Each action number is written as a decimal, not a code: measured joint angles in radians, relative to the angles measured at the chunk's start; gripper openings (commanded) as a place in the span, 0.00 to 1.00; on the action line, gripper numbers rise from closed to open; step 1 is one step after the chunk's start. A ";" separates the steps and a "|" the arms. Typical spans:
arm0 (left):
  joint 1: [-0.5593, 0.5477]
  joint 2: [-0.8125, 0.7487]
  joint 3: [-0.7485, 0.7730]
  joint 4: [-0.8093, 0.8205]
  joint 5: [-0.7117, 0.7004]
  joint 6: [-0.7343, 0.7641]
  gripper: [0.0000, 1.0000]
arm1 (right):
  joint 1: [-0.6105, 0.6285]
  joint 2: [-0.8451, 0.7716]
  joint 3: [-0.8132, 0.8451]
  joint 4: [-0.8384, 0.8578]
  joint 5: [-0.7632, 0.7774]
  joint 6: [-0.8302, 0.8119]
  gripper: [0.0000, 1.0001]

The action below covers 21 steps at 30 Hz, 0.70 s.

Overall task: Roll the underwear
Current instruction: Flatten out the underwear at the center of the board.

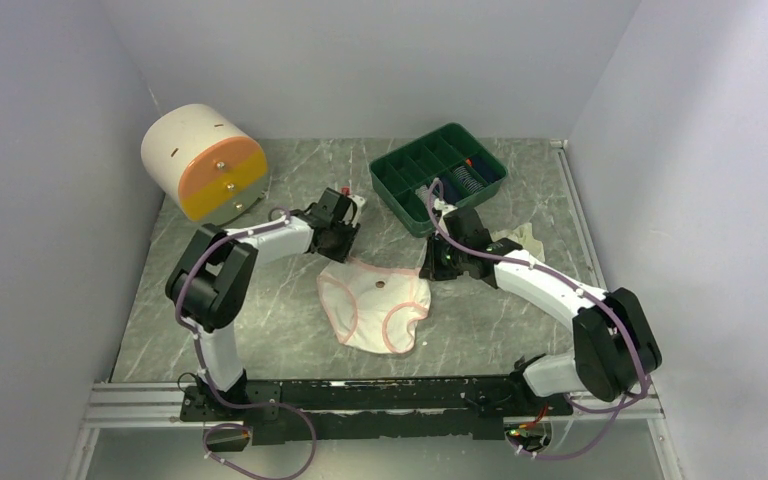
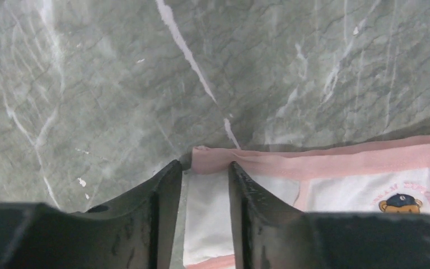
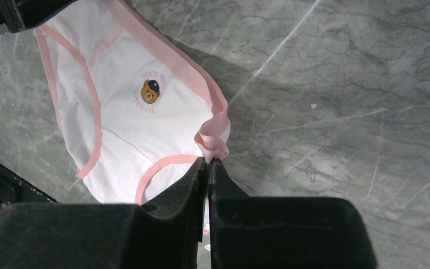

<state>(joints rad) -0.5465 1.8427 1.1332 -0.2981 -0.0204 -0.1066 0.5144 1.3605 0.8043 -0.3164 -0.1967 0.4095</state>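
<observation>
The white underwear with pink trim (image 1: 375, 305) lies spread flat mid-table, a small bear print on its front (image 3: 150, 91). My left gripper (image 1: 344, 248) is at its far left waistband corner. In the left wrist view the jaws stand apart, and the pink corner (image 2: 210, 158) lies between the fingertips of this gripper (image 2: 204, 165). My right gripper (image 1: 436, 264) is at the far right corner, where its tips (image 3: 208, 161) are shut on the bunched pink band (image 3: 213, 143). A cream-white underwear (image 1: 522, 238) lies behind the right arm, partly hidden.
A green compartment tray (image 1: 400, 185) stands at the back right, close behind the right gripper. A white and orange drum (image 1: 203, 160) sits at the back left. Grey walls close in three sides. A metal rail (image 1: 140, 400) with the arm bases runs along the near edge.
</observation>
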 measured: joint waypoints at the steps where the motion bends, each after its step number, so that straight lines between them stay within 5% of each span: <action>1: -0.003 0.005 0.006 0.001 -0.002 0.003 0.29 | 0.000 0.003 0.000 0.002 0.000 -0.002 0.07; 6: -0.021 0.010 0.009 0.006 -0.001 0.011 0.05 | 0.000 0.012 0.000 0.003 0.001 -0.008 0.07; 15: -0.025 -0.122 -0.092 -0.002 0.008 -0.038 0.05 | 0.000 0.002 0.003 -0.004 0.000 -0.009 0.07; 21: -0.031 -0.531 -0.163 -0.074 -0.004 -0.135 0.05 | 0.000 -0.173 0.002 -0.039 -0.055 0.004 0.06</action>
<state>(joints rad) -0.5777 1.3113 0.9707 -0.3725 -0.0246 -0.2417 0.5144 1.1873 0.8062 -0.3553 -0.2516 0.4137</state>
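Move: The underwear's left waistband corner lies right between the left hand's open fingertips, almost at table level. From that hand the middle of the underwear is about 9 cm back and 5 cm right, and the green tray some 18 cm ahead and 18 cm right. The right hand already holds the other waistband corner; from it the left corner lies about 14 cm left, 4 cm ahead and 6 cm lower. Barely shifting, about 1 cm to the right along the table, the left hand closes its fingers and pinches the waistband corner, then sweeps up some 13 cm and back about 5 cm, its wrist tipping up some 20 degrees. The right hand keeps its grip, holds nearly still, and late on rises about 5 cm too. ##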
